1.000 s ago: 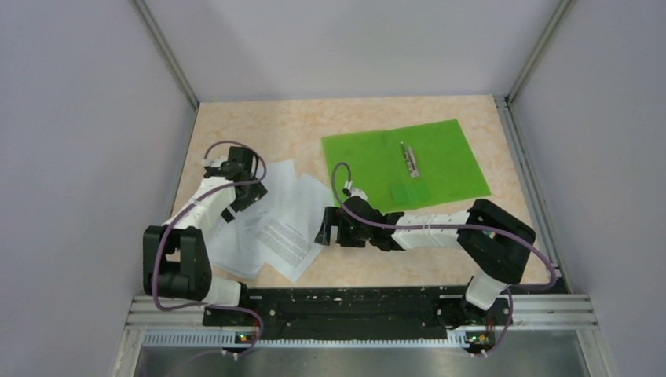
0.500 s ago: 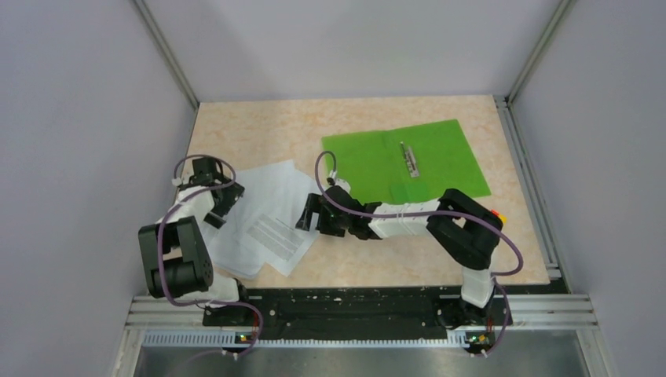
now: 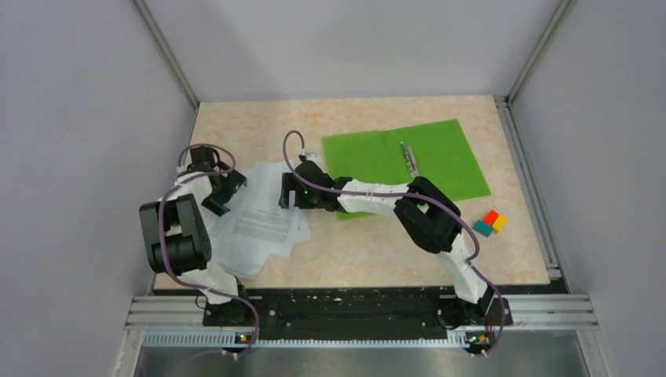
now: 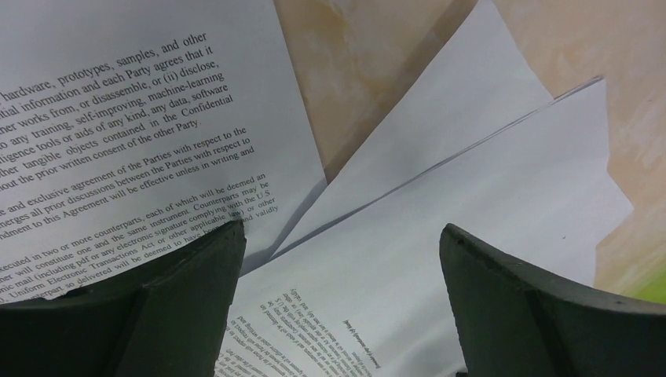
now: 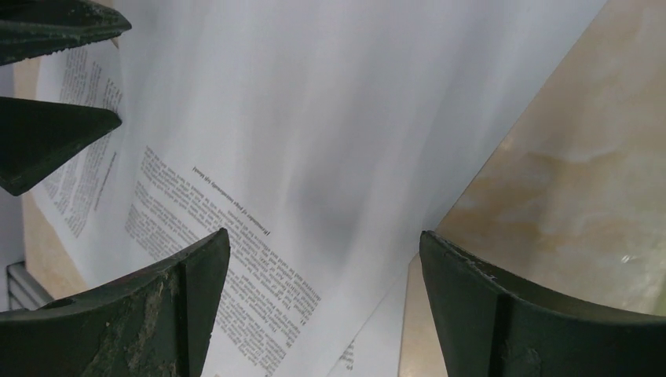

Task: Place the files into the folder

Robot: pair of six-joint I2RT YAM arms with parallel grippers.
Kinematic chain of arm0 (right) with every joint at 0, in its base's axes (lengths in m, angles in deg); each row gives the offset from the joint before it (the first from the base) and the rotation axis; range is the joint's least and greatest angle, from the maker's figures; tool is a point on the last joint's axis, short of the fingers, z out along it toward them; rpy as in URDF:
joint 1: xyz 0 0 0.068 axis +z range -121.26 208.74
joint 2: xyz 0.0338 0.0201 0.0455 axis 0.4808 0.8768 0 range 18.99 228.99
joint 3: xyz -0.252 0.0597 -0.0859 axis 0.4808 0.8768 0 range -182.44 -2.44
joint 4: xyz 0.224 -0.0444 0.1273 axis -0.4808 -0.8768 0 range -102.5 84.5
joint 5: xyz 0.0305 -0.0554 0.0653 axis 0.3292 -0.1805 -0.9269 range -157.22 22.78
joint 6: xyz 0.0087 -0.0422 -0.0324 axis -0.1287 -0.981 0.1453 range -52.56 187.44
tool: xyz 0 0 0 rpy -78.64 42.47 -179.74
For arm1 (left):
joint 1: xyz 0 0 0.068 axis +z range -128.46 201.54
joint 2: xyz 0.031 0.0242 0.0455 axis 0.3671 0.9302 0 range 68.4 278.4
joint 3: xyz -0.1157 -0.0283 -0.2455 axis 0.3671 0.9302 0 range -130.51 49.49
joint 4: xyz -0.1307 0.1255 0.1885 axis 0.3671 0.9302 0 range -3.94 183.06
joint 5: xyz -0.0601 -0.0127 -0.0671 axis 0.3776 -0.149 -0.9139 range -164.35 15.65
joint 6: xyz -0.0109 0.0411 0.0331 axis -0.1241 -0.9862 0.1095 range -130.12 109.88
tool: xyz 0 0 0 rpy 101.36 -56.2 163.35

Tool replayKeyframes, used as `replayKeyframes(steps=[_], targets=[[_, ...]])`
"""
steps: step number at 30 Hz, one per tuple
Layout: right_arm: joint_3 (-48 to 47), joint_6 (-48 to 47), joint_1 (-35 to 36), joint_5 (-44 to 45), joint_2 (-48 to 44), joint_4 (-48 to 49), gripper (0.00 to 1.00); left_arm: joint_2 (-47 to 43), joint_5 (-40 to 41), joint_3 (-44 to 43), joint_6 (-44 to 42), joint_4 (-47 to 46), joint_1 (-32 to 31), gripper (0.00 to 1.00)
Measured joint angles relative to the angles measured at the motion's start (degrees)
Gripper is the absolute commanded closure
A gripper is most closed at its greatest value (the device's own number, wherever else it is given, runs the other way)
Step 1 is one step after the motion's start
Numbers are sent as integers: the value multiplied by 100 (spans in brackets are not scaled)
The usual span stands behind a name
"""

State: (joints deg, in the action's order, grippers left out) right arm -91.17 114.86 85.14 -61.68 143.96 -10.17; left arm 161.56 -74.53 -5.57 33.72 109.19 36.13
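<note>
The files [image 3: 255, 224] are loose white printed sheets, fanned out and overlapping on the left of the table. The open green folder [image 3: 428, 161] lies flat at the back right, with a metal clip [image 3: 409, 159] along its spine. My left gripper [image 3: 222, 195] hovers open over the sheets' left side, and the left wrist view shows the files [image 4: 377, 283] between its fingers [image 4: 188, 298], ungripped. My right gripper [image 3: 288, 195] is open at the sheets' right edge. In the right wrist view the files [image 5: 314, 118] lie under its fingers [image 5: 487, 306], and the left gripper's fingertips [image 5: 55, 133] show at top left.
A small cluster of coloured blocks [image 3: 491, 222] sits on the table right of the right arm's elbow. Grey walls close in the table on the left, back and right. A metal rail [image 3: 353, 310] runs along the near edge.
The right arm has swung left and back to the sheets' right edge, uncovering the coloured blocks. The sheets have bunched up leftward. The left gripper has shifted left over them.
</note>
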Motion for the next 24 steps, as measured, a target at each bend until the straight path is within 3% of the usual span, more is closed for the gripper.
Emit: replayKeyframes(steps=[6,13,24], targets=[[-614,-732,-262,-61,216,-728,8,-59,118,17,20,210,-7,2],[-798,-1049,-479,-264,269,-1086,7,-1770,1578,590,750,1115,105,2],[-1725,-1340,-719,-739,846,-1298,7,-3412,1690,2275,1145,1193,1528,2]])
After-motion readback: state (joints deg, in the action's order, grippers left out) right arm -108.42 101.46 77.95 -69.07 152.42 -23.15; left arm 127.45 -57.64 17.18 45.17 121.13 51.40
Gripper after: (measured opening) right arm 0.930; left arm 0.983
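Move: The left file's middle is about 13 cm back and 3 cm left of the left hand, just below it; the top file's middle is 5 cm back and 10 cm to that hand's right. From the right hand, the top file's middle is about 5 cm back and 7 cm left, the open folder's some 7 cm ahead and 37 cm right, both just below. Left hand arcs back 16 cm and left, turning counter-clockwise, towards left file; right hand goes forward 6 cm. ##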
